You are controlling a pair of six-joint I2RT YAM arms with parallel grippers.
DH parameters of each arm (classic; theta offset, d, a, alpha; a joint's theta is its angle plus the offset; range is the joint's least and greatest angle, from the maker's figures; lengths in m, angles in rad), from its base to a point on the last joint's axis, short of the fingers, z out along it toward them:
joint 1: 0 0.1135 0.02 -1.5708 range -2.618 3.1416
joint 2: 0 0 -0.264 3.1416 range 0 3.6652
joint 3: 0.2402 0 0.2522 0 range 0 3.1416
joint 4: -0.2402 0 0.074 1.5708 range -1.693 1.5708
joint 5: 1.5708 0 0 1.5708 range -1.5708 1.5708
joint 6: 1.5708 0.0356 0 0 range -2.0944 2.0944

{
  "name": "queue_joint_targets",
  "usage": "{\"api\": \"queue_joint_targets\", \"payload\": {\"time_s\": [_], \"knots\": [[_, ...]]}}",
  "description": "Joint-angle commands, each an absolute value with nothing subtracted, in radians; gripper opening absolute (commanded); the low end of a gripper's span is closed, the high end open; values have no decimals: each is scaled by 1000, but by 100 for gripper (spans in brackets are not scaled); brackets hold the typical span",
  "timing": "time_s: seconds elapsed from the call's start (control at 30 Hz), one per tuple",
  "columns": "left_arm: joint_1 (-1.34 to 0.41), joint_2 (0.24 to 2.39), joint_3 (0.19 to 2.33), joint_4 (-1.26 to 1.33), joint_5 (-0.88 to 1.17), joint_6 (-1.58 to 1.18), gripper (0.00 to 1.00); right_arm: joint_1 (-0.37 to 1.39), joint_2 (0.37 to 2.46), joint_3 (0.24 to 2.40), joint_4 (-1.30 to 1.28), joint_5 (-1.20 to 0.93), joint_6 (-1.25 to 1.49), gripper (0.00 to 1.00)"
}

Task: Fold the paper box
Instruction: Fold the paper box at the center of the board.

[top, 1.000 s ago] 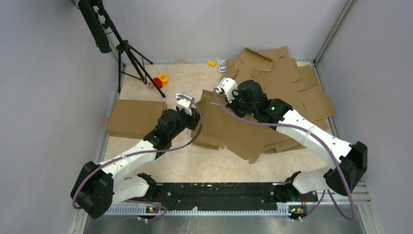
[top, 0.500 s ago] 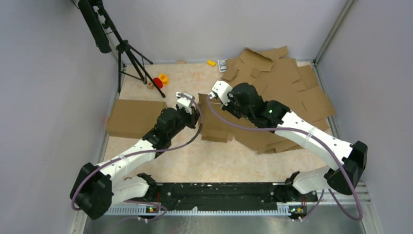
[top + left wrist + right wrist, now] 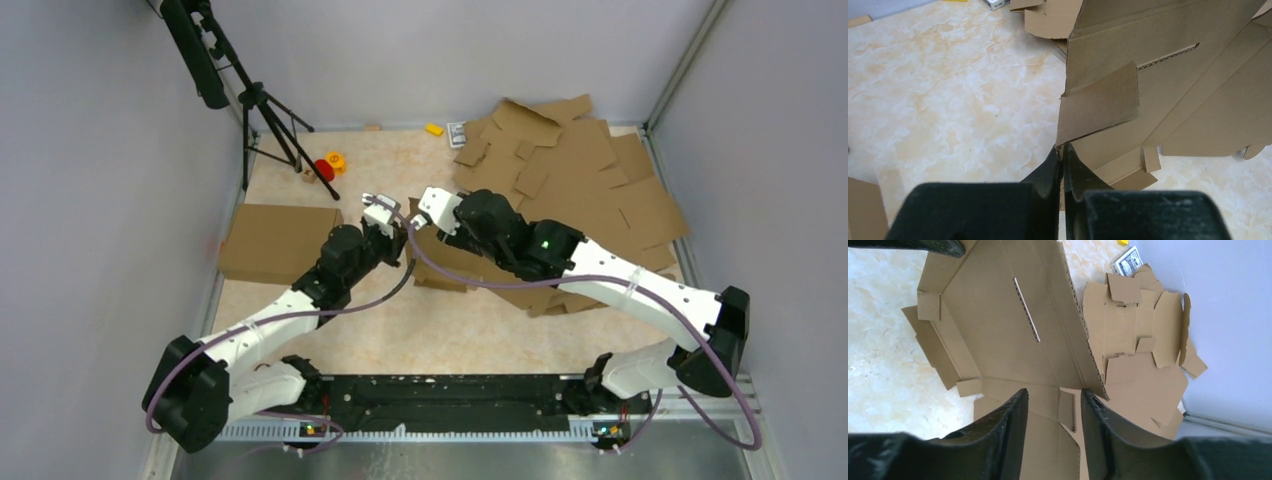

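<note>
The paper box (image 3: 441, 272) is a brown cardboard blank, partly folded, lying at the table's middle under my right arm. In the left wrist view its slotted panel (image 3: 1158, 90) stands tilted up. My left gripper (image 3: 1063, 150) is shut on the lower corner of a side flap (image 3: 1098, 102). From above, the left gripper (image 3: 392, 212) meets the box's left edge. My right gripper (image 3: 1053, 392) is open and hovers over the inside of the box (image 3: 998, 315), holding nothing. In the top view the right gripper (image 3: 422, 212) sits close beside the left one.
A pile of flat cardboard blanks (image 3: 580, 160) fills the back right. A finished brown box (image 3: 280, 240) lies at the left edge. A black tripod (image 3: 265, 110) stands at the back left, with red (image 3: 325, 168) and yellow (image 3: 335, 158) small items by it.
My right gripper has opened, let go of the box and swung left toward the left gripper. My left gripper has shut on the box's flap. The box has stayed in about the same place.
</note>
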State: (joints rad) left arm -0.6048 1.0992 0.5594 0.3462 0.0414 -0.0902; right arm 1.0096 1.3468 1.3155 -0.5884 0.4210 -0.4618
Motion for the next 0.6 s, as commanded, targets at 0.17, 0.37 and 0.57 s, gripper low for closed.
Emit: {"api": "queue_joint_targets", "payload": {"time_s": [0.17,0.37,0.57], "knots": [[-609,1052,515,464,83,-77,0,1022,1203,1309,-597,310,-301,63],[-612,1052,502,480,103,-85,0,870,1140,1358,-586,93,-89,69],[-619,1041,495,478,103,-89,0,692,1125,1328,-527,-79,74,68]]}}
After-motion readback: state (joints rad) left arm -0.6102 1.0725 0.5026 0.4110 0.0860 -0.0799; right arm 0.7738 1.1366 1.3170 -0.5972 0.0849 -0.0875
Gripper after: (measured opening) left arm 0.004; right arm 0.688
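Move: The held box panel, pinched by the left fingers at its left edge, has its middle about 8 cm to the left hand's right, 2 cm ahead and 4 below. From the right hand the same middle is level ahead, some 4 cm left and 7 cm lower. The box's side wing is about 9 cm back, 12 right and 17 below the right hand; the cardboard stack is 7 ahead, 28 right and 22 below. The left fingers keep the panel's edge pinched, shut, while that hand eases back about 1 cm. The right hand, its fingers close by the panel's far edge, draws back some 3 cm, then climbs and swings right and partly forward again, away from the panel, ending about 5.5 cm higher; it rolls left side up by some 30 degrees and its part-open fingers spread wider. ##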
